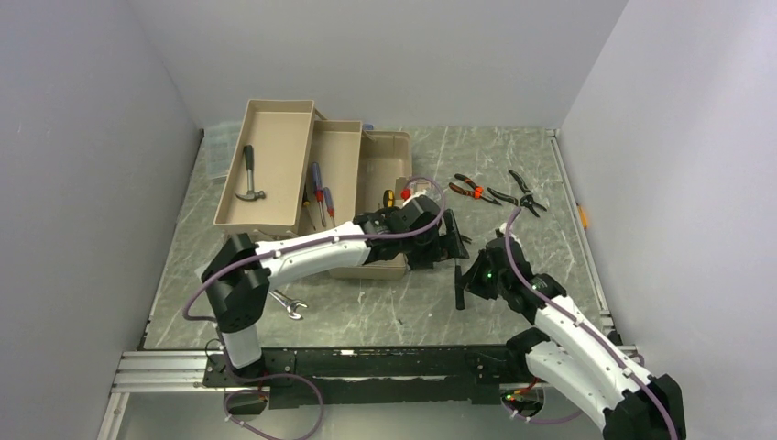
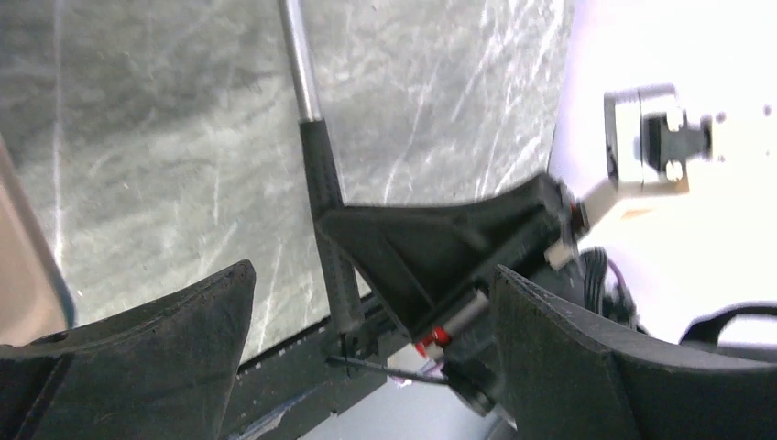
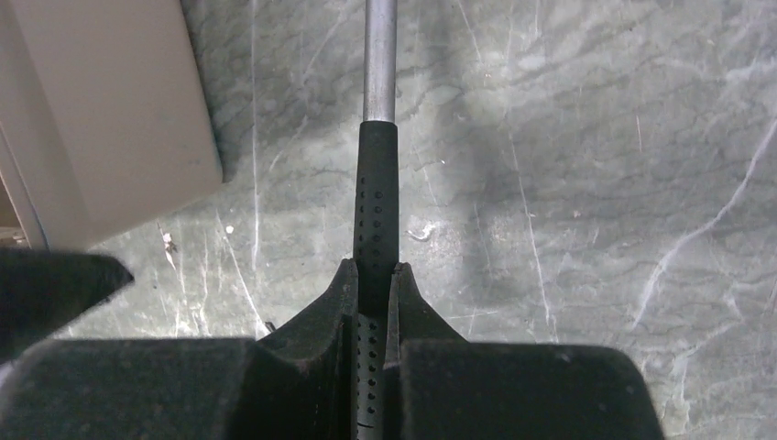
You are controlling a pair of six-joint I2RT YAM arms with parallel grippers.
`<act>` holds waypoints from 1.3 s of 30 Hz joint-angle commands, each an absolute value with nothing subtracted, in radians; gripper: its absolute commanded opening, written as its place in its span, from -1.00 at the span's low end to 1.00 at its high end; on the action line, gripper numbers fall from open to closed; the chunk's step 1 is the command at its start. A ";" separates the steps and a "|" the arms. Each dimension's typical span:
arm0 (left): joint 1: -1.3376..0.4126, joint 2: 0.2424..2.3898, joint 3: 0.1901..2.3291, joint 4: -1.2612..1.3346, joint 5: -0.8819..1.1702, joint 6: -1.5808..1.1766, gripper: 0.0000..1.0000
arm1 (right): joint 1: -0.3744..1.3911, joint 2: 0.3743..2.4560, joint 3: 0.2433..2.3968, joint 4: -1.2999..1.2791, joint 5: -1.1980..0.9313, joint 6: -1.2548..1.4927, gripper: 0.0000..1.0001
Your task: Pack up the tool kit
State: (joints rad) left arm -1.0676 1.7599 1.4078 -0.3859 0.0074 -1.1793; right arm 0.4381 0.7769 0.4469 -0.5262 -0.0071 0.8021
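Note:
The tan toolbox [image 1: 275, 124] stands open at the back left with its trays folded out. One hammer [image 1: 248, 175] lies in the left tray and screwdrivers [image 1: 318, 197] lie in the middle tray. My right gripper [image 3: 374, 270] is shut on the black perforated handle of a second hammer [image 3: 377, 192], whose steel shaft points away over the table; in the top view that gripper [image 1: 469, 280] is right of the toolbox. My left gripper [image 1: 449, 246] is open just beyond it, and its wrist view shows the handle [image 2: 321, 183] between the wide-open fingers [image 2: 156, 357]. The hammer's head is hidden.
Two pairs of pliers [image 1: 467, 188] [image 1: 519, 194] lie on the table at the back right. A steel wrench [image 1: 289, 305] lies by the left arm's base. A clear organiser box [image 1: 215, 147] sits left of the toolbox at the left wall. The toolbox corner [image 3: 101, 119] is close left of the held hammer.

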 commanded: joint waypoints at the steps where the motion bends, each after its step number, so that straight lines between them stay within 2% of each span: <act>1: -1.008 1.809 1.473 -0.386 0.041 -1.248 0.98 | 0.435 0.732 0.437 -0.549 0.018 0.853 -1.00; 6: -0.996 1.881 1.558 -0.457 0.055 -1.262 0.98 | 0.436 0.686 0.447 -0.587 0.054 0.865 -1.00; 15: -1.029 1.972 1.568 -0.482 0.135 -1.263 0.98 | 0.436 0.667 0.464 -0.603 0.065 0.855 -1.00; 20: -1.046 2.005 1.546 -0.464 0.203 -1.278 0.87 | 0.434 0.652 0.463 -0.601 0.068 0.847 -1.00; 22: -1.046 2.019 1.530 -0.421 0.236 -1.275 0.71 | 0.435 0.648 0.465 -0.604 0.070 0.841 -1.00; 30: -1.046 2.134 1.632 -0.463 0.303 -1.246 0.67 | 0.435 0.637 0.457 -0.586 0.030 0.827 -1.00; 32: -1.047 2.146 1.630 -0.434 0.309 -1.254 0.59 | 0.436 0.641 0.458 -0.584 0.023 0.827 -1.00; 34: -1.046 2.164 1.638 -0.404 0.328 -1.253 0.38 | 0.435 0.644 0.456 -0.578 0.012 0.827 -1.00; 37: -1.052 2.181 1.650 -0.378 0.354 -1.250 -0.06 | 0.435 0.640 0.457 -0.577 0.006 0.824 -1.00; 39: -1.056 2.179 1.643 -0.367 0.352 -1.254 -0.20 | 0.435 0.636 0.457 -0.578 0.006 0.820 -1.00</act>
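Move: The upper end of the hammer handle, held off the table in the right fingers, lies about 4 cm to the left hand's right and 10 cm below it, level with it fore and aft. The hammer head is some 7 cm ahead, 5 cm right and 11 cm below; the toolbox's open bottom 15 cm ahead, 12 cm left and lower; the orange pliers 19 cm ahead, 7 cm right. From the right hand, that part of the handle is 2 cm ahead, 1 cm left, level. Sinking about 11 cm, the left hand first swings forward some 4 cm, then draws back past its start and some 5 cm to the right, tipping about 20 degrees, onto the hammer handle just ahead of the right fingers. Its wide-open fingers end half shut, one on either side of the handle; a firm pinch can't be seen. The right hand keeps its grip and eases slightly back and right. ##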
